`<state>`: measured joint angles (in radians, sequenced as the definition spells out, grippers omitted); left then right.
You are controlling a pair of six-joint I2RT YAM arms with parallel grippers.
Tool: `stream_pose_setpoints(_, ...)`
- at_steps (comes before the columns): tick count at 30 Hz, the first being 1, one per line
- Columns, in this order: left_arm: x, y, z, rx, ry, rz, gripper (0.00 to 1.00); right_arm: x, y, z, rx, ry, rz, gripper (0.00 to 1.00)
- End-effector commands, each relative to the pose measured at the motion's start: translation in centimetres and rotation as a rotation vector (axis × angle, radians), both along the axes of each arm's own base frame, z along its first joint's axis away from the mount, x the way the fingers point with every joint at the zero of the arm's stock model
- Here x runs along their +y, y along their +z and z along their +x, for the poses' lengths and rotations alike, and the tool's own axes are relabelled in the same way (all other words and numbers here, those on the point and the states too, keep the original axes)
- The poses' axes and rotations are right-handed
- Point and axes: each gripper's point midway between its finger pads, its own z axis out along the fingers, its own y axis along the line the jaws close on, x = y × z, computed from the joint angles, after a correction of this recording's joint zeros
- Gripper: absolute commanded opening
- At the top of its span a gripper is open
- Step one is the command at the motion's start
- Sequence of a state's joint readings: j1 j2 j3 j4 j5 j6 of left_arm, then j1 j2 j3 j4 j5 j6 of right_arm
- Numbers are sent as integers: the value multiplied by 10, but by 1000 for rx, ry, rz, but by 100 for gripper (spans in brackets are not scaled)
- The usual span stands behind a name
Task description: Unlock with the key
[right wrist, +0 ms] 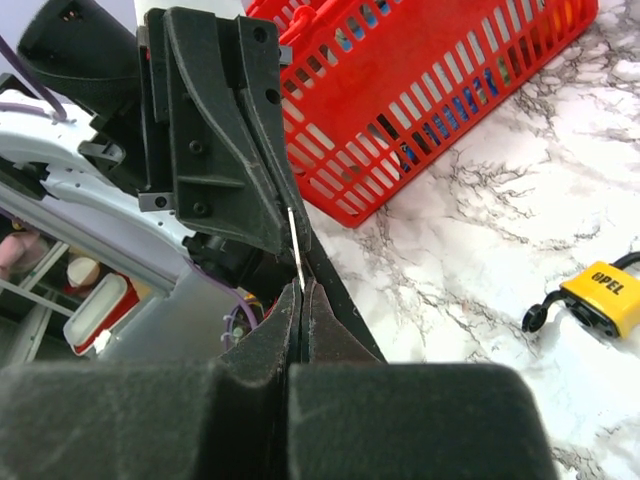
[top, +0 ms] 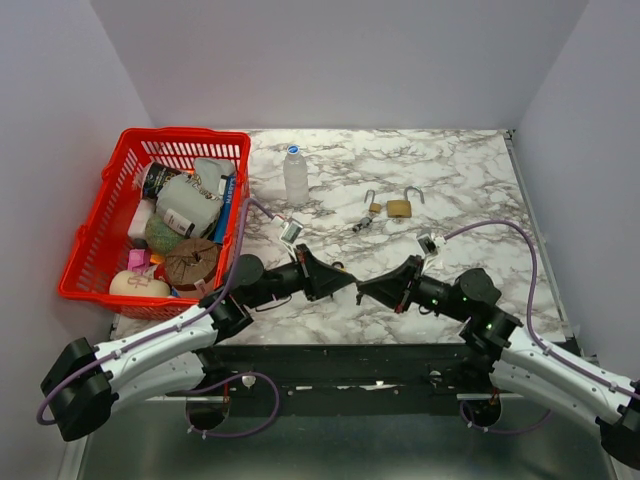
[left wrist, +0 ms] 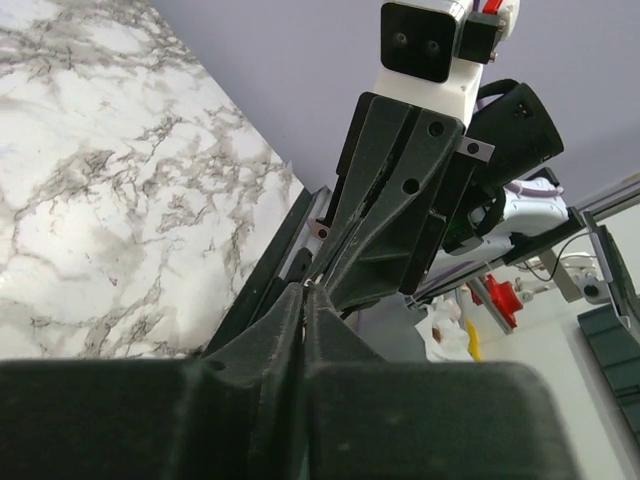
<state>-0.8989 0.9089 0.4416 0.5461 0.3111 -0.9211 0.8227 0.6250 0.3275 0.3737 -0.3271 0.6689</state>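
My two grippers meet tip to tip above the table's front middle. In the right wrist view the key (right wrist: 294, 245) shows as a thin silver blade seen edge-on. My right gripper (right wrist: 300, 285) is shut on its lower end. Its upper end runs in between the fingers of the left gripper (top: 350, 282). In the left wrist view the left gripper (left wrist: 306, 288) has its jaws pressed together, with a glint of the key (left wrist: 312, 284) at the tips. A brass padlock (top: 399, 208) lies farther back on the marble, and a separate yellow padlock (right wrist: 603, 297) lies nearer. The right gripper (top: 364, 290) points left.
A red basket (top: 185, 133) full of household items stands at the left; its mesh wall (right wrist: 430, 90) shows in the right wrist view. A clear bottle (top: 296, 175) stands upright behind the arms. A smaller padlock (top: 372, 204) and loose keys (top: 362, 225) lie beside the brass one.
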Motion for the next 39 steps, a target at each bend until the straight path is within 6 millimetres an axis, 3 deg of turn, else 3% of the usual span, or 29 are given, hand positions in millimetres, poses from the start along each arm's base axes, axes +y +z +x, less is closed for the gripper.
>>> stream_pose_setpoints(1, -2, -5, 10, -30, 27, 111, 52, -8, -8, 12, -1, -72, 8, 1)
stream_pose_setpoints(3, -1, -6, 18, -50, 58, 177, 74, -14, -21, 21, 29, -112, -12, 1)
stream_pose_setpoints(9, -4, -21, 35, -42, 134, 377, 83, -51, -50, 60, 94, -280, -45, 1)
stream_pose_setpoints(12, -3, -45, 48, 36, 210, 523, 83, -71, -56, 73, 100, -363, -55, 1)
stream_pose_setpoints(13, -3, -63, 53, 70, 237, 591, 82, -79, -60, 78, 113, -402, -66, 1)
stream_pose_setpoints(15, 3, -75, 62, 109, 302, 698, 81, -89, -59, 80, 108, -445, -60, 1)
stream_pose_setpoints(16, 3, -95, 66, 146, 319, 772, 80, -94, -63, 82, 114, -477, -70, 1)
stream_pose_setpoints(18, 12, -106, 76, 177, 382, 873, 81, -101, -59, 80, 90, -505, -52, 1)
stream_pose_setpoints(19, 11, -123, 78, 196, 376, 936, 82, -105, -62, 79, 97, -528, -56, 1)
stream_pose_setpoints(21, 12, -132, 86, 204, 401, 995, 84, -110, -58, 77, 75, -548, -42, 1)
stream_pose_setpoints(22, 12, -149, 88, 224, 400, 1047, 84, -112, -61, 76, 80, -556, -54, 1)
stream_pose_setpoints(25, 11, -170, 95, 267, 408, 1099, 87, -115, -64, 71, 72, -558, -69, 1)
stream_pose_setpoints(31, 12, -200, 109, 318, 411, 1170, 88, -115, -69, 66, 72, -544, -81, 1)
stream_pose_setpoints(39, 8, -218, 117, 338, 387, 1184, 83, -112, -73, 64, 78, -519, -85, 1)
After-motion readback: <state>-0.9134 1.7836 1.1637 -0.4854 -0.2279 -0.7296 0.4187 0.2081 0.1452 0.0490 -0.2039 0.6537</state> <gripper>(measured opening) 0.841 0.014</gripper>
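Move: Ahead and far below the left hand lies the yellow padlock, about 12 cm forward, 1 cm to the left and 25 cm down. The grey fob lies some 15 cm beyond this padlock and 7 cm to its right; the small brass padlock is roughly 20 cm beyond and 10 cm to the right of the yellow one. From the right hand, which already grips the key, the yellow padlock is about 12 cm forward, 4 cm left and 25 cm down. Opening wide off the key tip, the left fingers leave it to the right hand; the left hand then drops about 22 cm and reaches 11 cm forward to the yellow padlock, turning to point steeply down, the fingers spread to either side of it. The right hand, shut on the key, draws about 11 cm to the right, also forward and down, swinging some 30 degrees clockwise. ##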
